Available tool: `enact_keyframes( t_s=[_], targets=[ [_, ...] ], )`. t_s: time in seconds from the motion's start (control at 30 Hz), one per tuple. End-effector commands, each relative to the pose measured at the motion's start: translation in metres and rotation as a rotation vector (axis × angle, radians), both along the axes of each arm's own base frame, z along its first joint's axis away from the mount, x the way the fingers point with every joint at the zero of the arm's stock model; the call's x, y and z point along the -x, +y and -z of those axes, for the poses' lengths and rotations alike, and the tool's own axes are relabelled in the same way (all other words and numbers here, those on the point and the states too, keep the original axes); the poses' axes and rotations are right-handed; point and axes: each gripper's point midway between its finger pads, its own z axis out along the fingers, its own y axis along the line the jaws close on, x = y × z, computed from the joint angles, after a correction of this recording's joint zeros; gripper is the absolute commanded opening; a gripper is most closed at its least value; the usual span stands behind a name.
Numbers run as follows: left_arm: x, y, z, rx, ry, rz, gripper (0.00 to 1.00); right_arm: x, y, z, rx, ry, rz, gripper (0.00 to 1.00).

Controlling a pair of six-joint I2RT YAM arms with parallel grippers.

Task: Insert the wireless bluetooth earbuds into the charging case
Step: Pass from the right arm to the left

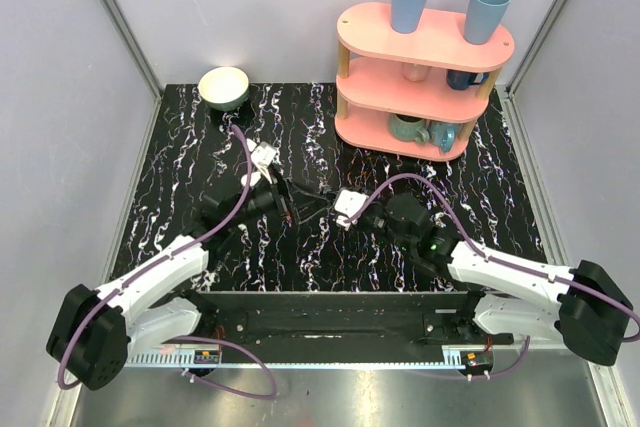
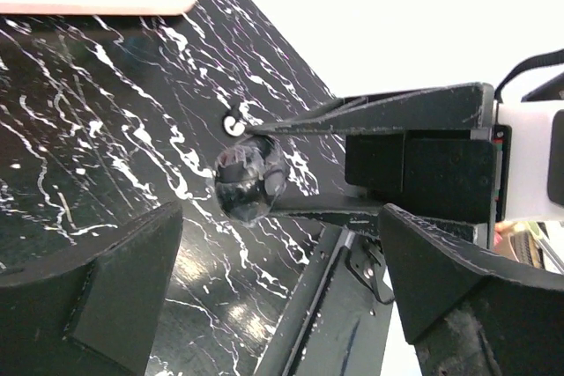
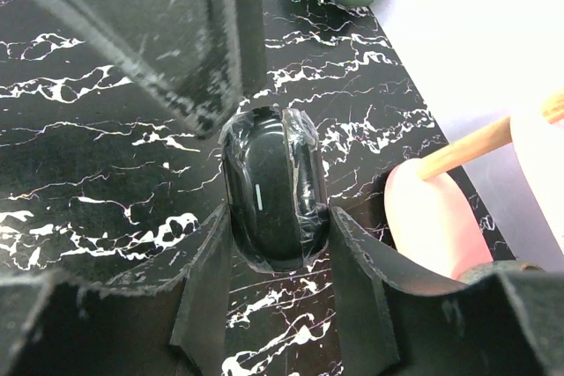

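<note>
The charging case (image 3: 269, 195) is a glossy black oval with a short white line, wrapped in clear film. My right gripper (image 3: 278, 226) is shut on it, one finger on each long side, just above the marble table. In the left wrist view the case (image 2: 249, 180) shows end-on between the right gripper's fingers (image 2: 370, 112). A tiny round black-and-white thing (image 2: 233, 122), perhaps an earbud, lies on the table just beyond it. My left gripper (image 2: 282, 244) is wide open and holds nothing, facing the case from close by. In the top view the two grippers (image 1: 288, 205) (image 1: 325, 209) meet at mid-table.
A pink three-tier shelf (image 1: 420, 77) with blue cups and mugs stands at the back right. A pale bowl (image 1: 224, 87) sits at the back left. The shelf's rounded end (image 3: 432, 217) is behind my right gripper.
</note>
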Motion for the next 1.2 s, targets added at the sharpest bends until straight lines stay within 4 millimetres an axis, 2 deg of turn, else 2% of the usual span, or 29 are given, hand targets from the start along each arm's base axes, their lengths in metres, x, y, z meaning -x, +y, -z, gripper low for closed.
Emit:
enact_keyframes(
  t_s=[0.0,0.17,0.3,0.33,0.6,0.87,0.93,1.17],
  targets=[
    [0.014,-0.012,-0.030,0.062,-0.087,0.139,0.96,-0.001,-0.001,-0.033,-0.080,-0.089,0.014,0.10],
    [0.009,-0.019,-0.015,-0.004,-0.037,0.170,0.90,0.006,-0.002,-0.038,-0.105,-0.098,-0.013,0.11],
    [0.006,-0.022,-0.016,-0.017,-0.028,0.172,0.86,0.009,-0.002,-0.035,-0.090,-0.085,-0.027,0.10],
    [0.006,-0.023,-0.016,-0.018,-0.027,0.172,0.82,0.010,-0.003,-0.034,-0.090,-0.082,-0.028,0.10],
    [0.000,-0.027,-0.014,-0.026,-0.020,0.141,0.70,0.015,0.000,-0.039,-0.109,-0.075,-0.056,0.11],
    [-0.005,-0.034,-0.012,-0.030,0.003,0.143,0.63,0.016,0.002,-0.035,-0.111,-0.058,-0.060,0.10],
    [-0.006,-0.033,-0.012,-0.025,0.000,0.133,0.58,0.017,0.002,-0.035,-0.118,-0.054,-0.063,0.10],
    [-0.007,-0.036,-0.013,-0.007,0.002,0.133,0.57,0.020,0.005,-0.033,-0.120,-0.045,-0.080,0.10]
  ],
)
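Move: The charging case is still clamped in the right gripper, about 1 cm beyond its hand point to the front and left. From the open left gripper it lies some 4 cm to the right, 2 cm ahead and a little (2 cm) lower. From the right hand, the left gripper is about 5 cm left, 1 cm back and 2 cm higher. The loose earbuds lie roughly 21 cm right of the left hand, 3 cm ahead and 20 cm below. Bring the left gripper about 3 cm to the right and 1 cm down onto the case, swinging it some 10 degrees clockwise while its wide-open fingers close to a bit over half, straddling the case. Meanwhile raise the case about 2 cm into that gap with the right hand, easing back 1 cm and keeping its grip, then hold there. ##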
